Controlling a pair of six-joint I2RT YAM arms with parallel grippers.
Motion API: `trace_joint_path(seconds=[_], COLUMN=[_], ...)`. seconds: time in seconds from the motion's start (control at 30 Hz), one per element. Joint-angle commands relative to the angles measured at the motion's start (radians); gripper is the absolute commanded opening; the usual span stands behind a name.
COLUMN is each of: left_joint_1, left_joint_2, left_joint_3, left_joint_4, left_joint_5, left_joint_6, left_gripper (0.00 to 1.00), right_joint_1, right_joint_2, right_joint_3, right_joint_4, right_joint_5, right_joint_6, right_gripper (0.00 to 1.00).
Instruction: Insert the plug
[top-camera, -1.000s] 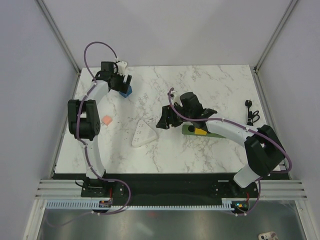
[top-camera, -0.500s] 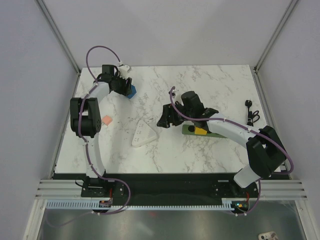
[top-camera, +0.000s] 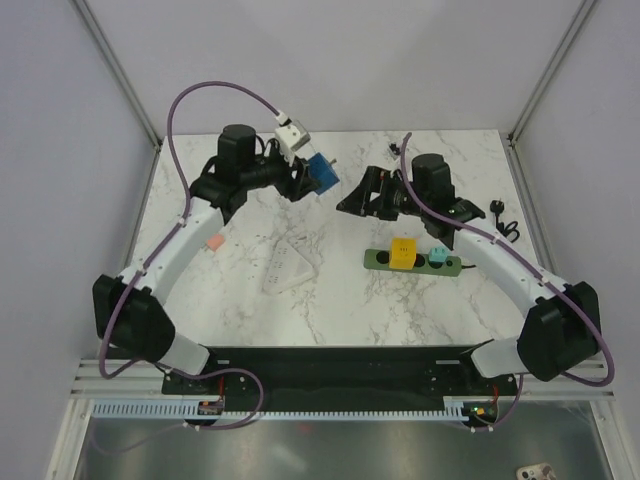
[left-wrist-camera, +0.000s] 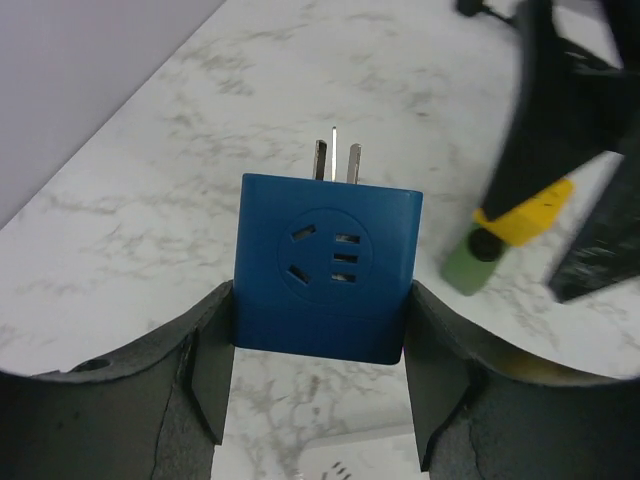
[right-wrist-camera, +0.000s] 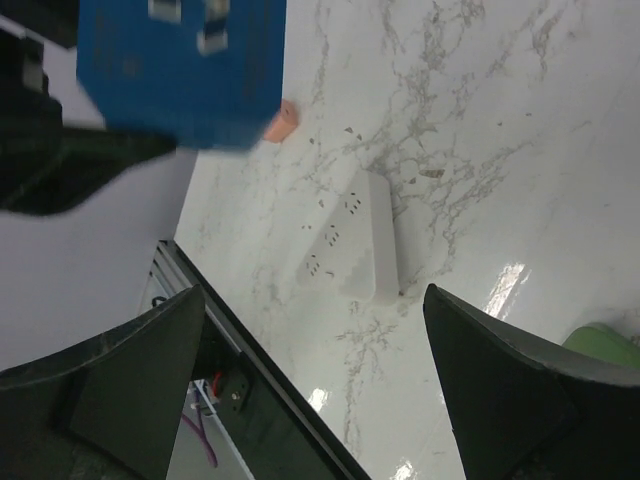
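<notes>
The yellow plug (top-camera: 403, 254) stands on the dark green socket strip (top-camera: 380, 261) right of centre; neither gripper touches it. In the left wrist view the plug (left-wrist-camera: 530, 208) shows at the right, over the strip's end (left-wrist-camera: 468, 266). My left gripper (top-camera: 308, 180) hangs above the back middle of the table, shut on a blue cube (top-camera: 322, 172). That cube (left-wrist-camera: 328, 265) fills the gap between the fingers (left-wrist-camera: 212, 370), its metal prongs pointing away. My right gripper (top-camera: 356, 195) faces it, just right of the cube, open with nothing between its fingers (right-wrist-camera: 510, 390).
A teal block (top-camera: 438, 256) sits on the green strip beside the yellow plug. A white power strip (top-camera: 284, 266) lies left of centre, also seen as a white strip (right-wrist-camera: 355, 240). A small pink piece (top-camera: 213, 242) lies at the left. A black plug with cord (top-camera: 500, 215) lies far right.
The left arm closed on the blue cube at the back left, lifted it and swung it to the middle. The right gripper left the green strip, moved back and opened wider.
</notes>
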Motion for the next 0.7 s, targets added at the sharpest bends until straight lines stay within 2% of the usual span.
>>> trace_joint_path(seconds=[0.0, 0.13, 0.23, 0.4, 0.67], left_joint_1=[-0.091, -0.221, -0.264, -0.293, -0.298], left_joint_2=[-0.114, -0.249, -0.324, -0.385, -0.367], left_joint_3=[-0.089, -0.179, -0.207, -0.229, -0.252], left_joint_4=[0.002, -0.006, -0.011, -0.015, -0.043], left_joint_5=[0.037, -0.012, -0.036, -0.051, -0.097], left_joint_6=[-0.028, -0.039, -0.056, -0.065, -0.041], left_gripper=[0.02, 0.02, 0.02, 0.02, 0.02], right_joint_1=[-0.034, -0.043, -0.042, -0.040, -0.042], right_joint_2=[-0.056, -0.084, -0.113, -0.140, -0.191], right_joint_3=[0.064, 0.071, 0.059, 0.041, 0.021], right_joint_4=[0.004, 0.004, 0.023, 0.063, 0.119], right_joint_5=[-0.104, -0.170, -0.210, -0.291, -0.336], right_joint_6=[0.077, 0.091, 0.115, 0.146, 0.189], right_gripper=[0.98, 0.98, 0.98, 0.98, 0.98])
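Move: Ahead and to the left of the open right fingers, the blue plug in the left grip sits about 6 cm farther out, 8 cm to the left and 4 cm higher. From the left hand, the right gripper is thus some 6 cm back, 8 cm right and 4 cm lower. From the right hand, the yellow plug stands roughly 4 cm back, 11 cm right and 15 cm down; the white triangular strip lies 5 cm back, 14 cm left and 18 cm down. Drawing back about 14 cm, quickly at first and then easing, the left hand carries the blue plug, drifting some 5 cm right and a little up, to just in front of the right fingers. Those stay wide open while the right hand rises about 8 cm, backs some 6 cm and swings roughly 20 degrees, mostly lifting its left-pointing tips and turning counter-clockwise. ##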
